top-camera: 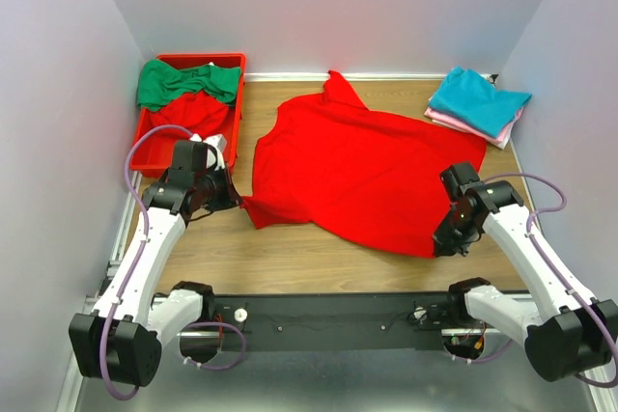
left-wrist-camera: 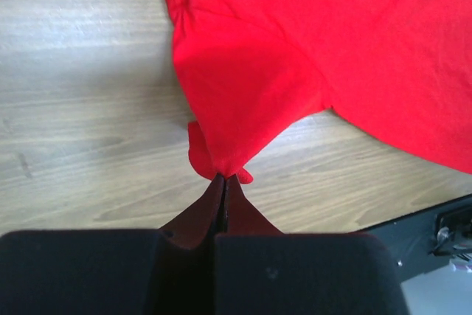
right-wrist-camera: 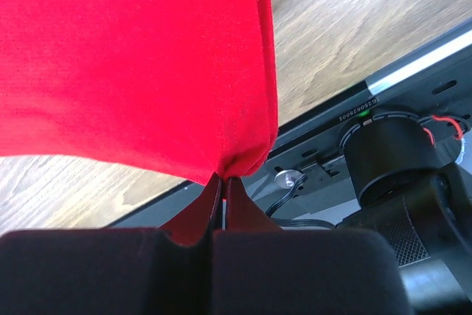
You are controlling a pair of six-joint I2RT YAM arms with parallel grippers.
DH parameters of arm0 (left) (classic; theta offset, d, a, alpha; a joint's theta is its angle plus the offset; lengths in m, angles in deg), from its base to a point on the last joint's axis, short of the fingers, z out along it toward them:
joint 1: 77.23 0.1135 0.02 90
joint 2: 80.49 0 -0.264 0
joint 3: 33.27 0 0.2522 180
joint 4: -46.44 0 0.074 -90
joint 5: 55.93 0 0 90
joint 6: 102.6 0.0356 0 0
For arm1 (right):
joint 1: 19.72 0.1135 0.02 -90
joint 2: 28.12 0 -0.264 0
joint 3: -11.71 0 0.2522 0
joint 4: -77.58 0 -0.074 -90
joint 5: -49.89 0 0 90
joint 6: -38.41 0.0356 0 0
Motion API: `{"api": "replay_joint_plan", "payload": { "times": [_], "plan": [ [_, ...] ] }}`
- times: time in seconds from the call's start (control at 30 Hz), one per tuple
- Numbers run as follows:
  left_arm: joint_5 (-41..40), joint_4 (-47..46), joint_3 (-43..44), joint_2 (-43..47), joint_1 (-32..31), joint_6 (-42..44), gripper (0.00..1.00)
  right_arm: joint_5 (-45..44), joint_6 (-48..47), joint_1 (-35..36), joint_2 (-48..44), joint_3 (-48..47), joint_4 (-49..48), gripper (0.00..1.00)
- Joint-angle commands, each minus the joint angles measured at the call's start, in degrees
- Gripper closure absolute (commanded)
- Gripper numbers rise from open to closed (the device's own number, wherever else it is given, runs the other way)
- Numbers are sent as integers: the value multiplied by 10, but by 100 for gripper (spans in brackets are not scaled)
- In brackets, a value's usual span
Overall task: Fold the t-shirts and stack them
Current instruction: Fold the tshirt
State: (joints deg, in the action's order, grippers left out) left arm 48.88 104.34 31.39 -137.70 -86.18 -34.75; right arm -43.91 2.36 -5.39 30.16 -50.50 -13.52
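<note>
A bright red t-shirt (top-camera: pixel 357 166) lies spread across the middle of the wooden table. My left gripper (top-camera: pixel 235 202) is shut on its near left corner, and the cloth (left-wrist-camera: pixel 243 101) bunches into a pinch at the fingertips (left-wrist-camera: pixel 223 177). My right gripper (top-camera: pixel 446 244) is shut on the near right corner, where the hem (right-wrist-camera: pixel 147 64) hangs from the pinch above the bare wood. A teal t-shirt (top-camera: pixel 478 98) lies folded on a pink one (top-camera: pixel 454 123) at the back right. A green t-shirt (top-camera: pixel 183 82) and another red one (top-camera: pixel 193 111) sit crumpled in the bin.
The red plastic bin (top-camera: pixel 235 96) stands at the back left, close behind the left arm. A black rail (top-camera: pixel 338 320) with cables runs along the table's near edge. White walls close in on three sides. Bare wood (top-camera: pixel 319 253) shows between shirt and rail.
</note>
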Motion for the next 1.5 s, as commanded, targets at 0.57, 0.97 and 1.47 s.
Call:
{"api": "replay_joint_plan", "payload": {
  "times": [0.57, 0.97, 1.47],
  "plan": [
    [109, -153, 111, -168, 4, -40, 100, -27, 28, 4, 53, 17, -130, 99],
    [138, -176, 206, -297, 4, -23, 100, -74, 5, -23, 133, 6, -229, 99],
    [180, -170, 358, -434, 4, -13, 100, -60, -75, -154, 168, -28, -259, 99]
  ]
}}
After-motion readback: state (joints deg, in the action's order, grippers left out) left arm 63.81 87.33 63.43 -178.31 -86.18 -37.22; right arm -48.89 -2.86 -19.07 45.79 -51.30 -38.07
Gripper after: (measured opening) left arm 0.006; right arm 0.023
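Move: Both grippers hold the red t-shirt's lifted near edge. From the left, the shirt's far left corner lies about 28 cm ahead and 12 to the right, 16 below; the red bin sits 25 ahead, 13 left, and the far sleeve 33 ahead, 25 right. From the right, the shirt's far right corner is some 31 cm ahead, 8 to the right and 10 below, with the folded stack about 9 cm farther out beyond it. Bring the left gripper forward about 19 cm and 7 to the right, carrying its pinched cloth over the shirt towards the far left corner. Meanwhile take the right gripper forward about 11 cm, sinking a little and swinging right near the end, its fingertips tipping slightly forward. Keep both sets of fingers shut on the cloth. ##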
